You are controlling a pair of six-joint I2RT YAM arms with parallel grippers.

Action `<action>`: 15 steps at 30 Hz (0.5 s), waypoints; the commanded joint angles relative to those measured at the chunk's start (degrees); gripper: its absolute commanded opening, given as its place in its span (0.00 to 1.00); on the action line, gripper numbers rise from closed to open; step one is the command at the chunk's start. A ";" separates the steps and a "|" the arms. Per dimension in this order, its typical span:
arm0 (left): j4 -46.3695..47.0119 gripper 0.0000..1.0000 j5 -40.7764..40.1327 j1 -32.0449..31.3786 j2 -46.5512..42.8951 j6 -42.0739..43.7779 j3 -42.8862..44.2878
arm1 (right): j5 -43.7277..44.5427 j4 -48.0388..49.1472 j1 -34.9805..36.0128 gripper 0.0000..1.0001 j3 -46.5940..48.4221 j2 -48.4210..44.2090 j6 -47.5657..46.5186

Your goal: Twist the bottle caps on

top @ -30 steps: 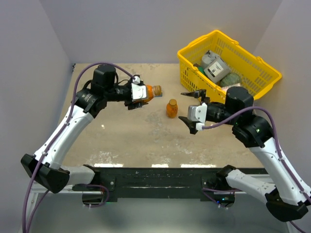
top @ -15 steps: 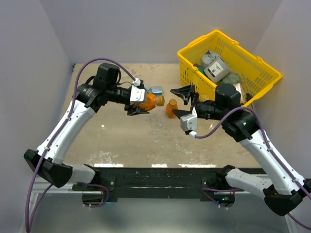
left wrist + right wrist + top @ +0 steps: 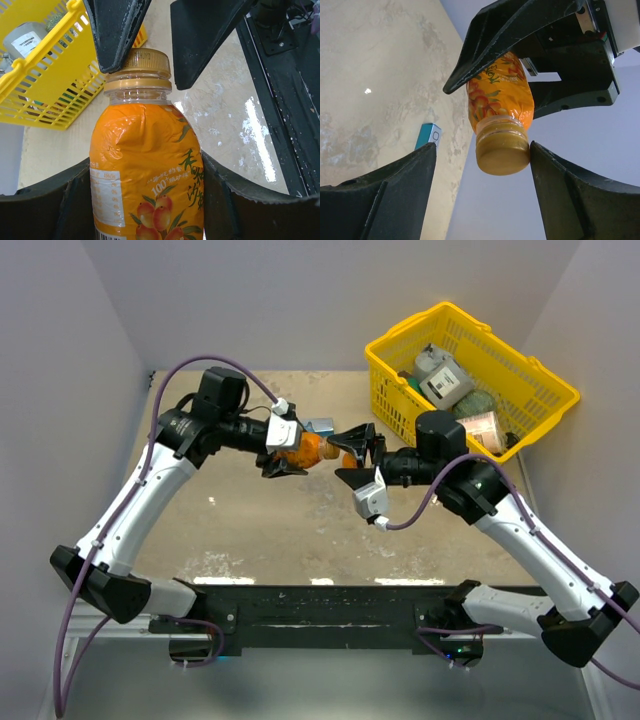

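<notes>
My left gripper [image 3: 292,451] is shut on the body of an orange bottle [image 3: 308,448] and holds it sideways above the table, neck pointing right. In the left wrist view the bottle [image 3: 147,165] fills the space between the fingers, with its brownish cap [image 3: 146,62] sitting on the neck. My right gripper [image 3: 340,455] stands open around that cap [image 3: 502,150]. One finger is almost against the cap's side, and the other finger [image 3: 395,195] stands well apart. A second orange bottle stands on the table, partly hidden by my right gripper.
A yellow basket [image 3: 405,325] holding several items stands at the back right, behind my right arm. A small blue-and-white box [image 3: 321,426] lies on the table just behind the held bottle. The black front rail [image 3: 280,80] runs along the near edge.
My right arm has swung left from beside the basket, bringing its jaws around the held bottle's cap, and they have narrowed a little. My left arm carried the bottle slightly toward the near edge, then held still.
</notes>
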 commanded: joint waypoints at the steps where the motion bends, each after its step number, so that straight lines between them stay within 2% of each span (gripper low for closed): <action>1: -0.22 0.00 2.63 0.09 0.12 0.92 2.55 | -0.49 2.69 0.50 0.73 2.45 0.10 -0.43; 11: -0.48 0.00 2.71 0.17 0.73 1.18 3.43 | 0.83 1.63 0.50 0.44 4.03 2.12 -0.96; 15: -0.66 0.00 2.63 0.09 1.09 1.36 4.13 | 1.71 1.81 0.50 0.29 4.64 3.08 0.97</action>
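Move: Just off the right fingertips, the cap on the neck of the bottle in the left hand lies about 2 cm to the right hand's left, 1 cm ahead and 1 cm up. From the left hand that cap is some 7 cm right, 1 cm ahead and 2 cm higher. On the table, from the right hand, a standing bottle is roughly 4 cm ahead, 4 cm right, 19 cm below; the blue box 13 cm ahead, 9 cm left, 24 cm below. Closing around the cap, the right hand brings its fingers from wide open to a little under half open, until they pinch the cap's rim from both sides. While closing it eases about 1 cm up and nearly as much forward and left, centring on the cap, with no wrist turn to speak of. The left hand keeps its grip on the bottle, holding it practically still. ##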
